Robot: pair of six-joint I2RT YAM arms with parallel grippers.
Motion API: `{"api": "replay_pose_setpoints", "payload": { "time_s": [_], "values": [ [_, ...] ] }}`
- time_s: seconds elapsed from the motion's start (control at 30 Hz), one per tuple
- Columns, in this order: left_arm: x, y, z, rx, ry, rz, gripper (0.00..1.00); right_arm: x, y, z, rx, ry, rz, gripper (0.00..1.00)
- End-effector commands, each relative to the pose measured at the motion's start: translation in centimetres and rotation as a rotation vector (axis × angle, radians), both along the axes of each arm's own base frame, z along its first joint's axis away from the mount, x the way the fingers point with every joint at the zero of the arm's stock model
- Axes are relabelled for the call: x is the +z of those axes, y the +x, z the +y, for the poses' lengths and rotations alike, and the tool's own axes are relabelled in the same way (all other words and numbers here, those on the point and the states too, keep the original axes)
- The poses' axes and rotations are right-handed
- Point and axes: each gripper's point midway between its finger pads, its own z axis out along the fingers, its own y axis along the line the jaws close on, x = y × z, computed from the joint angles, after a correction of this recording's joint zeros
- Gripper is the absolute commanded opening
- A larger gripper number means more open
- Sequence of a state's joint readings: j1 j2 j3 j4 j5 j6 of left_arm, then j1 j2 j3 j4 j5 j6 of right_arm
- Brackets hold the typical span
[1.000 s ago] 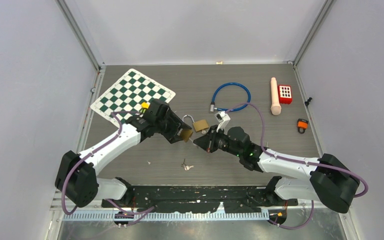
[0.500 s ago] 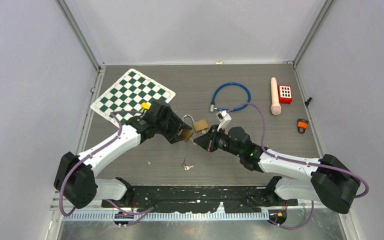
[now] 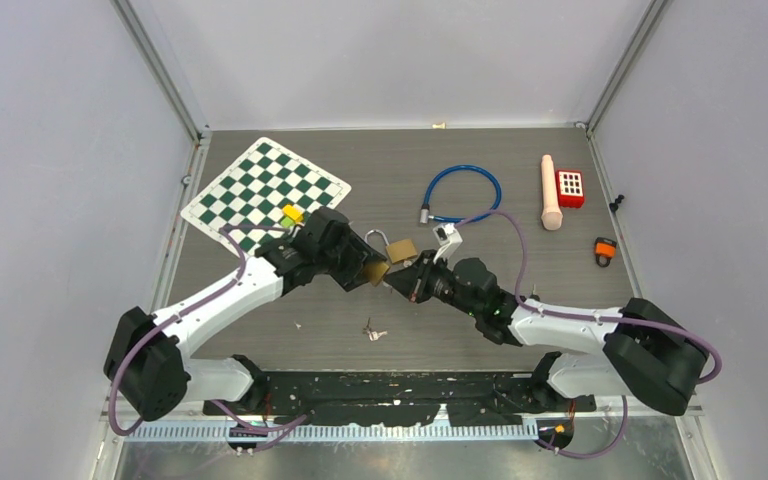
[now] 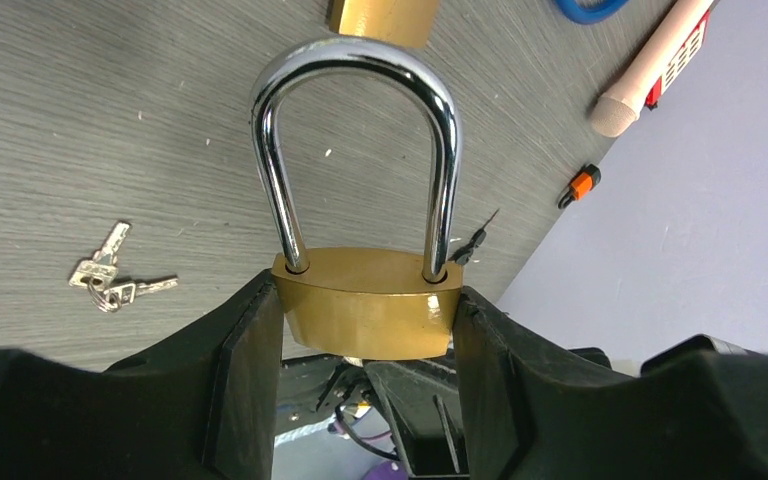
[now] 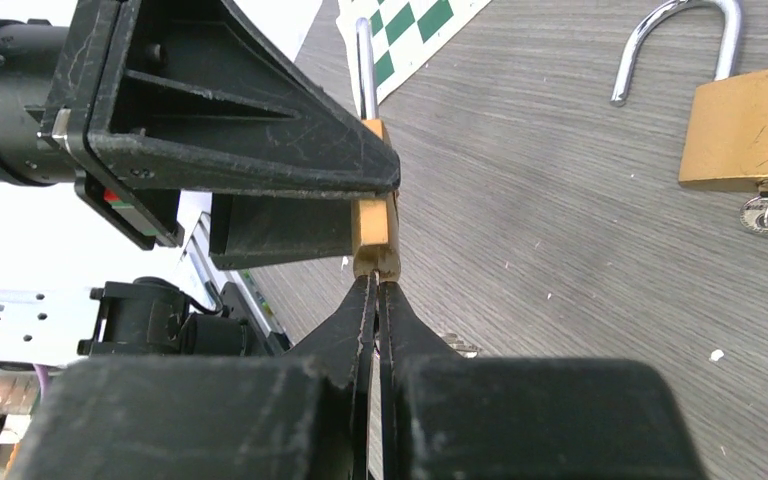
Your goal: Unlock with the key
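Note:
A brass padlock point(image 4: 365, 310) with its steel shackle point(image 4: 355, 60) seated in both holes is held above the table, my left gripper point(image 4: 365, 322) shut on its body. In the overhead view this padlock point(image 3: 373, 268) sits mid-table between the two arms. My right gripper point(image 5: 378, 285) is shut, its tips pressed against the underside of the padlock point(image 5: 373, 230). The key is pinched between those fingers and almost wholly hidden; only a glint of metal shows under the lock body.
A second brass padlock point(image 3: 401, 250) lies open on the table with keys in it. A loose key bunch point(image 3: 373, 331) lies nearer the bases. Chessboard point(image 3: 263, 189) at the back left, blue cable loop point(image 3: 463, 190), beige cylinder point(image 3: 551, 192), red block point(image 3: 570, 187), small orange item point(image 3: 605, 249).
Both arms have barely moved, the right gripper's tips still tight up under the held padlock. Both grips are unchanged.

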State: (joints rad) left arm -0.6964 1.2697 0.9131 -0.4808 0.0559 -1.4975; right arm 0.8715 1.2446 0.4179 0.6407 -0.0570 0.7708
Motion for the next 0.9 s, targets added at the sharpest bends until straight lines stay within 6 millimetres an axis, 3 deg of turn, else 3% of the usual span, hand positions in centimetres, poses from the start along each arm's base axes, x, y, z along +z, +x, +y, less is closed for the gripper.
{"api": "replay_pose_setpoints", "payload": {
  "time_s": [0.0,0.1,0.3,0.43,0.63,0.87],
  "values": [
    [4.4,-0.4,-2.8,-0.047,-0.151,-0.081,0.00,1.5,2.7,-1.5,-0.165,0.050,-0.106,0.05],
    [4.6,-0.8,-3.5,-0.061,-0.161,-0.087,0.00,2.6,3.4,-1.9,-0.204,0.067,-0.173,0.05],
    [6.7,-0.9,-4.3,-0.092,-0.239,-0.199,0.00,4.3,3.3,-2.0,-0.183,0.155,-0.185,0.05],
    [10.0,-0.7,-4.6,-0.133,-0.353,-0.386,0.00,5.3,2.5,-2.1,-0.088,0.277,-0.113,0.05],
    [14.7,-2.6,-5.2,-0.248,-0.505,-0.660,0.00,8.6,1.4,-1.8,0.055,0.486,-0.045,0.05],
    [18.1,-4.9,-4.6,-0.329,-0.581,-0.874,0.00,10.3,1.0,-1.8,0.125,0.644,0.056,0.05]
  ]
}}
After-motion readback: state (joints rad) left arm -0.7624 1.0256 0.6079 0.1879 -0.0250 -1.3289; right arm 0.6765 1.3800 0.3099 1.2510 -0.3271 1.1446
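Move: The left hand has the held padlock's body right between its pads, about 14 cm over the table. From the right hand, pinching the key, that padlock is about 3 cm ahead, 4 cm left and 1 cm lower. The second padlock lies on the table some 12 cm ahead and 5 cm right of the left hand, and the spare keys are about 8 cm back from that hand, straight below in the sideways sense. Twisting opposite ways, some 50 degrees between them, about the key in the padlock, both hands rise about 7 cm. ##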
